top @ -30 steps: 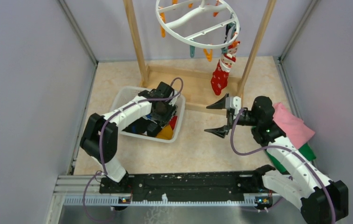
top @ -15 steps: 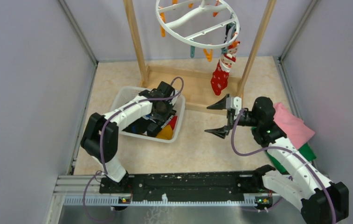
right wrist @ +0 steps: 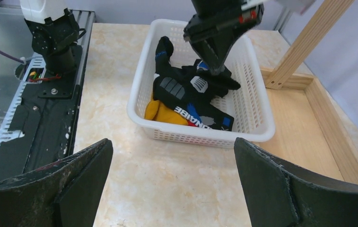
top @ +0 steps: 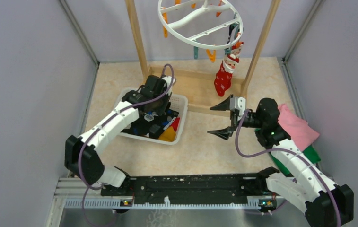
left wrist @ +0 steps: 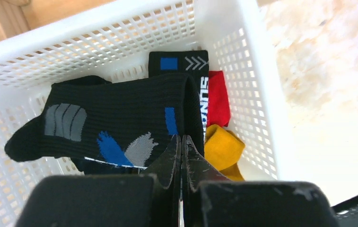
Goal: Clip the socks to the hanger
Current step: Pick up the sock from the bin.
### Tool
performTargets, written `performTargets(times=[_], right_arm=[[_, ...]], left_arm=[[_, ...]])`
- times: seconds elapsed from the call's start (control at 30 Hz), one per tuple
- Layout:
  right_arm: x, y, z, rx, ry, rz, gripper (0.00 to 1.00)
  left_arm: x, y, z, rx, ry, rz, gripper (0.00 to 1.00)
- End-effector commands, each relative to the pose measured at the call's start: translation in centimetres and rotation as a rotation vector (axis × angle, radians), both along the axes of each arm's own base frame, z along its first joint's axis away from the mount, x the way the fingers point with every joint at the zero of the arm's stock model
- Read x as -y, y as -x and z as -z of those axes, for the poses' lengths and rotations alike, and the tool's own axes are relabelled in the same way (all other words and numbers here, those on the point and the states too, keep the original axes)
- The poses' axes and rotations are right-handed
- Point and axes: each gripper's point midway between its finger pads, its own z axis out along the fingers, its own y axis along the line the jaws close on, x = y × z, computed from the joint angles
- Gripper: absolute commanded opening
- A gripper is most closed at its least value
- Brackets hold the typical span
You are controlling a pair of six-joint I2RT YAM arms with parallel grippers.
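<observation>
The white ring hanger (top: pixel 200 23) hangs at the top with orange and teal pegs; a red sock with white dots (top: pixel 224 75) dangles from it. More socks lie in the white mesh basket (top: pixel 182 100). My left gripper (left wrist: pixel 181 138) is shut on the cuff of a black sock with blue and grey marks (left wrist: pixel 120 113), which hangs from its tips (right wrist: pixel 216 70) over the basket. Under it lie a yellow sock (left wrist: pixel 222 146), a red sock (left wrist: pixel 218 99) and another black sock (left wrist: pixel 179 61). My right gripper (top: pixel 211 121) stands wide open above the table (right wrist: pixel 172 142), right of the basket, holding nothing.
The wooden rack frame (top: pixel 141 42) stands behind the basket, its base boards (right wrist: pixel 318 113) on the table. A pink cloth (top: pixel 296 125) and a green cloth (top: pixel 309 153) lie at the right beside my right arm. Grey walls close in on both sides.
My left gripper closed inside the basket on the black sock, then rose and drew back toward the rack with it. The right arm has not moved.
</observation>
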Motion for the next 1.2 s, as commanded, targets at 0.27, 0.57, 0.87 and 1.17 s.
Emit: performTargets(times=[0.27, 0.57, 0.87, 1.17], right_arm=[[-0.7, 1.0, -2.5, 0.038, -0.08, -0.059, 0.98], [-6.2, -0.3, -5.0, 0.259, -0.088, -0.13, 0.98], [-10.2, -6.7, -5.2, 0.291, -0.026, -0.137, 0.98], [-13.7, -5.5, -5.4, 0.372, -0.021, -0.342, 0.93]], left_arm=[[1.6, 0.8, -11.9, 0.171, 0.702, -0.013, 0.0], [3.4, 3.5, -16.8, 0.181, 0.824, 0.183, 0.0], [3.5, 7.3, -17.3, 0.184, 0.802, 0.36, 0.0], [3.6, 8.5, -17.1, 0.176, 0.795, 0.431, 0.0]])
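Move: The left hand, its fingers already shut on the cuff of the black sock, is to meet the open right gripper, about 11 cm back, 18 cm to its right and 10 cm higher. The orange sock in the bin lies 4 cm back, 2 cm to the left hand's right and 11 cm below. From the right hand the held cuff is some 11 cm ahead, 18 cm left and 10 cm down; the bin's right wall is 10 cm ahead, 11 cm left and 16 cm below. Keeping its pinch on the cuff, the left hand lifts the black sock about 15 cm and draws it back some 7 cm, edging first left and then right, while its wrist rolls roughly 45 degrees so that the fingers swing from pointing down to pointing across at the right hand. After a short wait the right hand comes to meet it with jaws still wide, going about 12 cm left and then also forward past the bin's right wall, rising slightly and turning a little, until its fingers stand close to the cuff without closing. ##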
